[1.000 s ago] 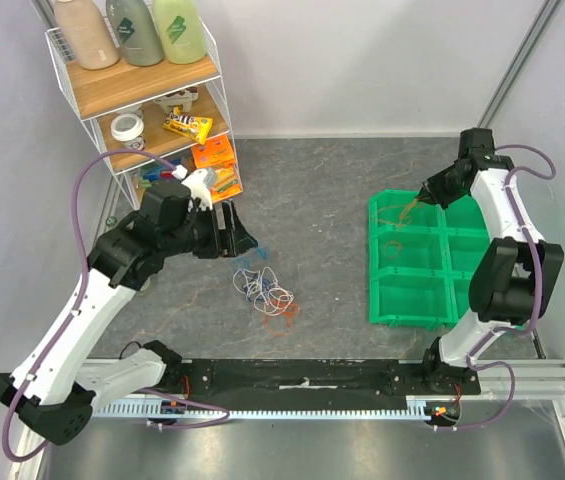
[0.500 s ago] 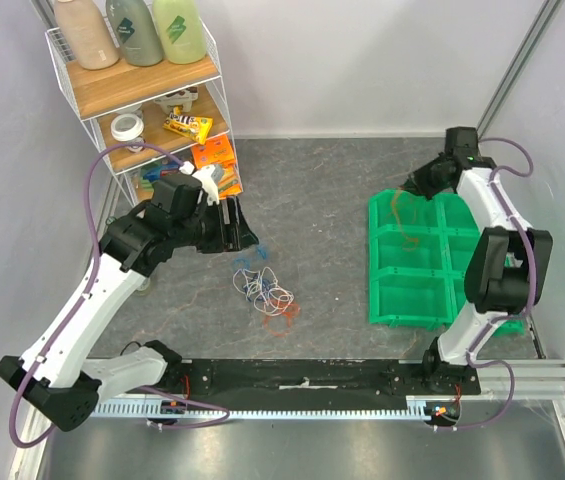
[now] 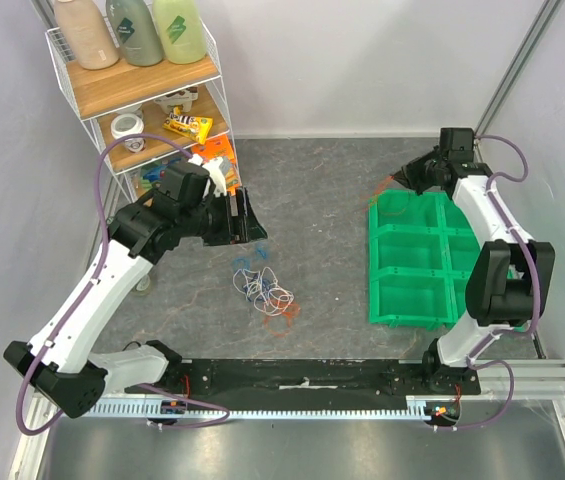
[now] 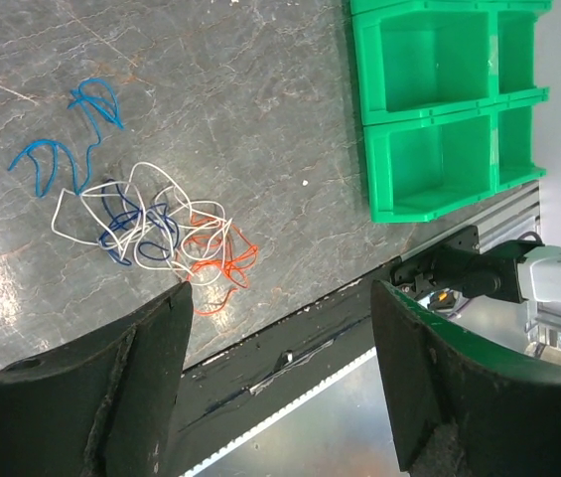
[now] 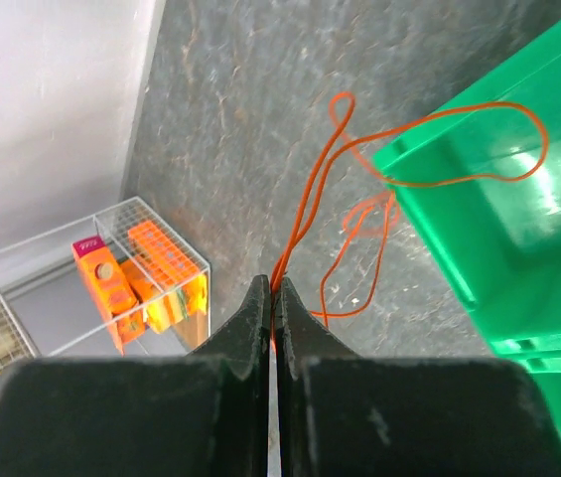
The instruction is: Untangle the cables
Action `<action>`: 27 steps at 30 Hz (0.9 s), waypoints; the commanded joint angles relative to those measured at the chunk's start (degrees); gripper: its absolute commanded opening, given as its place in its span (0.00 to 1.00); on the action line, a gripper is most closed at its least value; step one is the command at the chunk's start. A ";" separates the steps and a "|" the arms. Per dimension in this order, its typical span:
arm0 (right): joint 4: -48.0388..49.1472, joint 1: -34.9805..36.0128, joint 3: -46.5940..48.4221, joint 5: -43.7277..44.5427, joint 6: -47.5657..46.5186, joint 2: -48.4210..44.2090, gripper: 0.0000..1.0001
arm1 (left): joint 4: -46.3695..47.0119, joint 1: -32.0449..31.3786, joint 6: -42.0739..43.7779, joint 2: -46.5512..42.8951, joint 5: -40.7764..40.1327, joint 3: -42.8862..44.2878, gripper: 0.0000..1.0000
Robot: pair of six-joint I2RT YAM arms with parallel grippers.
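A loose bundle of thin cables [image 3: 265,290], blue, white and orange-red, lies on the grey table; it also shows in the left wrist view [image 4: 146,224]. My left gripper [image 3: 245,218] hangs open and empty above and behind it, its wide fingers [image 4: 131,388] framing the table's near edge. My right gripper [image 3: 404,180] is shut on a single orange cable [image 5: 330,179] at the far left corner of the green bin [image 3: 414,255]. That cable's loops hang over the bin's corner [image 5: 459,189], one inside the cell and others outside over the table.
A wire shelf [image 3: 152,100] with bottles, tape and orange boxes stands at the back left, close to my left arm. The green bin has several cells. A black rail [image 3: 302,375] runs along the near edge.
My right gripper has moved back and left from over the bin to its far corner, pulling the orange cable along. My left gripper has moved slightly back and right.
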 commanded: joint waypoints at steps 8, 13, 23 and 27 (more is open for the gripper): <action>-4.67 -10.37 0.76 11.95 -15.30 -6.75 0.00 | -2.51 0.02 1.99 -0.21 -0.39 4.41 0.79; -5.29 -10.46 -1.25 11.35 -17.94 -7.55 0.00 | -3.48 0.02 3.66 0.50 -0.83 5.55 0.78; -2.75 0.08 -9.52 9.32 -19.26 -8.60 0.00 | -4.01 -0.07 4.28 0.76 -1.53 5.73 0.77; -3.18 0.44 -9.18 12.73 -19.35 -7.11 0.00 | -3.92 -0.07 3.67 0.15 -2.06 4.76 0.77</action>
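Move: The right hand already pinches the orange cable, which trails off to the left past the green bin's corner. The bin's far-left compartment is about 5 cm to its right, roughly level with it and some 17 cm down; the middle-left compartment sits about 10 cm nearer the base. The white cable pile lies some 31 cm left and 22 cm back. From the left hand the far-left compartment is about 22 cm ahead and 39 cm right. Rightward first, in a quick sweep of about 12 cm across the green bin's far-left compartment, then back left some 9 cm while sinking about 6 cm and drawing steadily towards the base, the right hand swings the hanging orange cable over the bin. The wrist rolls about 20 degrees, left side dipping; the shut fingers keep their pinch. ##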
